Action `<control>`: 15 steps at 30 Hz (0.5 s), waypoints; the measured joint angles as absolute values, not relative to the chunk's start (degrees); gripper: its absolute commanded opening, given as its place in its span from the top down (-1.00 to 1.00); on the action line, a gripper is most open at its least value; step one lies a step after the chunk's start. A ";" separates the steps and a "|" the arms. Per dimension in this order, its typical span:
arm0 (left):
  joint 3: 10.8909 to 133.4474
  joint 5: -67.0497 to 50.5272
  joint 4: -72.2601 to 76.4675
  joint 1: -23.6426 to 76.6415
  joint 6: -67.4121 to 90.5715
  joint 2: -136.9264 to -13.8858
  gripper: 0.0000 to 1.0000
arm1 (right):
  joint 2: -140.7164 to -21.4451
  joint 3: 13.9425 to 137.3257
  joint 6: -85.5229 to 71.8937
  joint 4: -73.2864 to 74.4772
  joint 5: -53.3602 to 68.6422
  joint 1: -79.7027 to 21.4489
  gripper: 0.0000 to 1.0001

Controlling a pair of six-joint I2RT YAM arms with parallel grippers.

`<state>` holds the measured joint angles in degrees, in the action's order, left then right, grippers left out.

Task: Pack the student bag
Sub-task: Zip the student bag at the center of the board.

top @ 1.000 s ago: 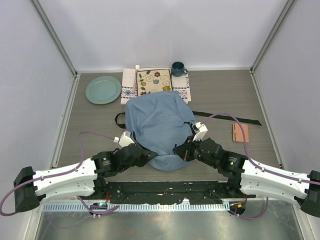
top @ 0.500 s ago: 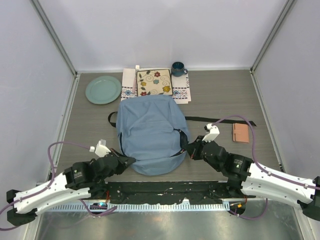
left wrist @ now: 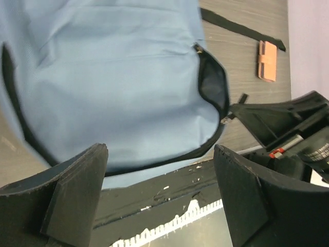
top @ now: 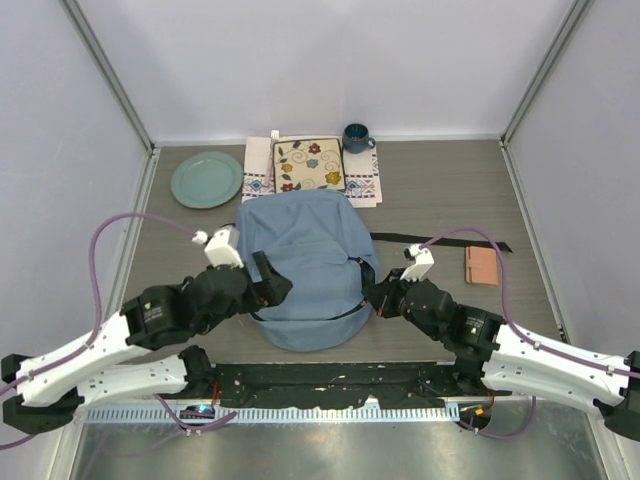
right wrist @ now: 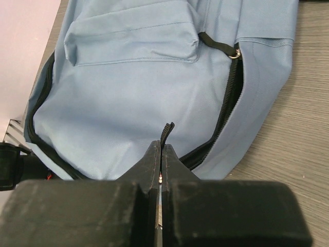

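The student bag (top: 305,250), light blue with dark zipper lines, lies flat in the middle of the table. Its side zipper (right wrist: 230,98) gapes partly open. My right gripper (right wrist: 161,147) is shut on a thin black ribbed pull tab (right wrist: 167,128) at the bag's near right edge, also seen from above (top: 370,297). My left gripper (left wrist: 159,154) hangs open and wide over the bag's near left part (top: 272,283), with nothing between its fingers (left wrist: 77,190). The bag (left wrist: 113,77) fills the upper part of the left wrist view.
Behind the bag lies an embroidered white mat (top: 362,186) with a flowered square pad (top: 309,163) on it. A blue mug (top: 356,137) stands beside it and a green plate (top: 206,179) at the back left. A small orange-brown item (top: 481,265) and a black strap (top: 440,240) lie to the right.
The bag went from creased to lying flatter, slightly nearer the front. My left gripper drew back shut, then rose over the bag and opened its jaws. The right stayed shut.
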<state>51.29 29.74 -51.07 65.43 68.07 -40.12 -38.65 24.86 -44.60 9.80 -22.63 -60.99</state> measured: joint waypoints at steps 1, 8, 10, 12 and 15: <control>54.00 28.93 -50.24 65.43 64.58 -42.57 -0.74 | -38.65 24.86 -44.49 9.74 -22.50 -60.99 0.99; 63.29 20.69 -44.69 66.24 44.16 -58.96 -0.75 | -38.65 24.86 -43.90 9.47 -22.33 -61.01 0.98; 63.29 17.80 -43.68 66.92 39.94 -62.15 -0.75 | -38.65 24.86 -43.90 9.47 -22.41 -60.99 0.98; 63.29 15.81 -42.52 67.83 36.80 -64.40 -0.74 | -38.65 24.86 -43.90 9.50 -22.57 -61.01 0.98; 63.33 13.82 -40.42 69.76 32.58 -67.85 -0.74 | -38.65 24.86 -43.94 9.52 -22.87 -60.99 0.98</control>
<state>63.33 13.82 -40.42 69.76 32.58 -67.85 -38.65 24.86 -43.94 9.52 -22.87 -60.99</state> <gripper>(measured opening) 0.871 0.032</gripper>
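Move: Some 16 cm to the left hand's right, about level with it fore and aft and 8 cm lower, is the zip pull at the bag's front right, already pinched in the right hand's shut fingertips. The student bag's middle is roughly 6 cm ahead of the left hand, 3 cm to its right and 11 cm below. The dark side opening of the bag lies about 5 cm farther out than the pull. Sweeping right over the front of the bag towards the zip pull, the empty left hand travels about 11 cm, first lifting a couple of centimetres, then sinking about 5 cm and easing slightly back. It swings some 40 degrees clockwise while its left side rolls up, fingers staying wide open. The right hand holds still, keeping its pinch on the pull. ##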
